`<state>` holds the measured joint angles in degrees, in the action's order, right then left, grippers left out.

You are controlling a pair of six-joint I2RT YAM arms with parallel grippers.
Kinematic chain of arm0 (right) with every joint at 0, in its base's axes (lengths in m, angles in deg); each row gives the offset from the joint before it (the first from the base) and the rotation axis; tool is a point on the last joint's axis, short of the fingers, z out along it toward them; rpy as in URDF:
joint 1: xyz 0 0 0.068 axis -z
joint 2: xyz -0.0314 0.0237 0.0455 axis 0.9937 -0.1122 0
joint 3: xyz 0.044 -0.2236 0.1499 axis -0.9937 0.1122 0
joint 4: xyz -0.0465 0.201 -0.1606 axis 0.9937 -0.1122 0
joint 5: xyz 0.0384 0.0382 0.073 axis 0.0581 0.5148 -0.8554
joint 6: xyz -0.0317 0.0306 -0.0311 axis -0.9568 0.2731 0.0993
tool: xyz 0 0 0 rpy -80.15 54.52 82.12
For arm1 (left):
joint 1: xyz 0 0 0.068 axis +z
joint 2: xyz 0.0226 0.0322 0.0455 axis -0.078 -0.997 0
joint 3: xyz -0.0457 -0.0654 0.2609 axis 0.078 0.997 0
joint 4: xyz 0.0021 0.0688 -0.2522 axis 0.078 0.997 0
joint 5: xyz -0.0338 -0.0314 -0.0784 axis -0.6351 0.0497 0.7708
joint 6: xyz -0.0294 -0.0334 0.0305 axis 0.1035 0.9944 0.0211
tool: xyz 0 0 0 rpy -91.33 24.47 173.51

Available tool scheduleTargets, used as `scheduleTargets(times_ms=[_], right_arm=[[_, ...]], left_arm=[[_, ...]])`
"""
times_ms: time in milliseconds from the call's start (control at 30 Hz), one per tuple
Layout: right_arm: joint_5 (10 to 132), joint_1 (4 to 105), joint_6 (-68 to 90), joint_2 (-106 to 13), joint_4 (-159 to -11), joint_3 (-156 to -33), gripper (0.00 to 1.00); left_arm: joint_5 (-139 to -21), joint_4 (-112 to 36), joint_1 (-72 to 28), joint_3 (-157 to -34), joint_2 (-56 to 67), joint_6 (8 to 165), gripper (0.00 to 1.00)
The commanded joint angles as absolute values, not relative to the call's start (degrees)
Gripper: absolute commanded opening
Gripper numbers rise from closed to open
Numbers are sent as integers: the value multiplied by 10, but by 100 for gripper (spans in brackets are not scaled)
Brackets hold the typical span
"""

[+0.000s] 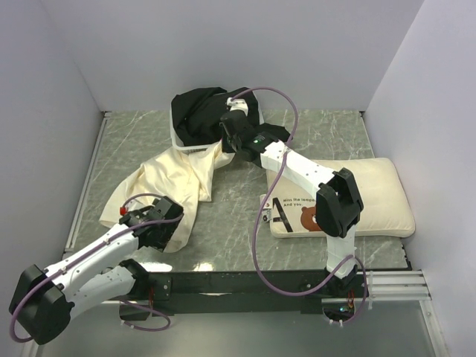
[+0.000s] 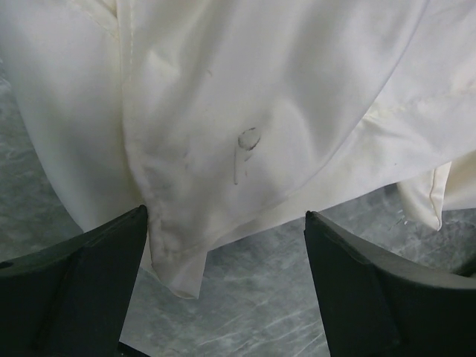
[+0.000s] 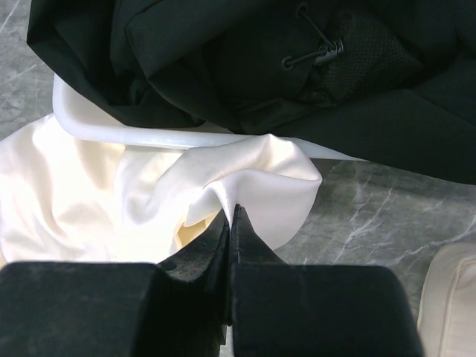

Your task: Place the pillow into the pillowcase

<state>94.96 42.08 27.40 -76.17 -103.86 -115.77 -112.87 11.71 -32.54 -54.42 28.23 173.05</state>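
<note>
The pillowcase (image 1: 175, 182) lies crumpled at the centre left of the table, cream and shiny. It also fills the left wrist view (image 2: 245, 111) and shows in the right wrist view (image 3: 111, 201). My right gripper (image 3: 233, 212) is shut on a fold of the pillowcase at its far right corner, in the top view (image 1: 227, 145). My left gripper (image 2: 227, 223) is open at the pillowcase's near corner, in the top view (image 1: 160, 227); a cloth tip hangs by its left finger. The pillow (image 1: 372, 197) with the bear face lies at the right, partly under my right arm.
A black cloth heap (image 1: 201, 111) sits over a white rim at the back centre, just behind my right gripper; it also shows in the right wrist view (image 3: 297, 67). Grey walls close in on three sides. The marble table (image 1: 230, 223) shows between pillowcase and pillow.
</note>
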Motion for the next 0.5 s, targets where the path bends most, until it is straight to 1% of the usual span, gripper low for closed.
scheduleTargets(times_ms=[0, 67, 100, 133, 167, 200, 233, 333, 367, 400, 433, 467], right_arm=[[969, 422, 272, -727, -1036, -1162, 0], [971, 422, 271, -724, -1036, -1160, 0], [971, 423, 270, -722, -1037, -1161, 0], [971, 424, 271, -720, -1038, -1161, 0], [972, 426, 270, -715, -1042, -1161, 0], [973, 427, 271, -712, -1045, -1161, 0], [978, 428, 269, -708, -1048, -1160, 0], [992, 439, 265, -682, -1064, -1156, 0], [1006, 444, 264, -666, -1075, -1155, 0], [1012, 456, 266, -658, -1082, -1155, 0], [1014, 472, 275, -632, -1100, -1154, 0], [1010, 493, 278, -621, -1105, -1151, 0]], left_arm=[[-1118, 93, -331, -537, 283, 1758, 87], [-1131, 78, -331, -536, 303, 1749, 70], [-1139, 66, -331, -535, 312, 1735, 47], [-1148, 60, -331, -535, 322, 1727, 33], [-1184, 61, -331, -543, 342, 1719, 19], [-1207, 67, -330, -552, 353, 1708, 8], [-1230, 70, -326, -563, 365, 1693, 1], [-1329, 109, -300, -636, 414, 1641, 1], [-1348, 114, -289, -690, 422, 1605, 1], [-1383, 120, -277, -718, 427, 1583, 1], [-1418, 123, -249, -812, 425, 1521, 1], [-1452, 122, -241, -845, 420, 1500, 1]])
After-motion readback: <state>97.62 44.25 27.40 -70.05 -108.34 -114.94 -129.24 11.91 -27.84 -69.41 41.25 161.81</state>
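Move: The near edge of the pillowcase lies right between the left hand's open fingers, about 1 cm ahead and 2 cm below the point where they close. The pillow's middle is some 54 cm to the right of that hand and 9 cm ahead. The right hand already holds the far corner of the pillowcase; from it the pillow is roughly 34 cm to the right, 13 cm back and 15 cm lower, and the basket about 13 cm ahead, 4 cm left and 12 cm below. The pillowcase's near edge gets pinched as the left fingers go from wide open to shut; that hand then lifts it ever faster, some 12 cm up and about 5 cm forward with a little left, tipping its fingers up and outward by 25 degrees. The right hand keeps its grip on the far corner and late on draws about 3 cm right and nearly as much up. ##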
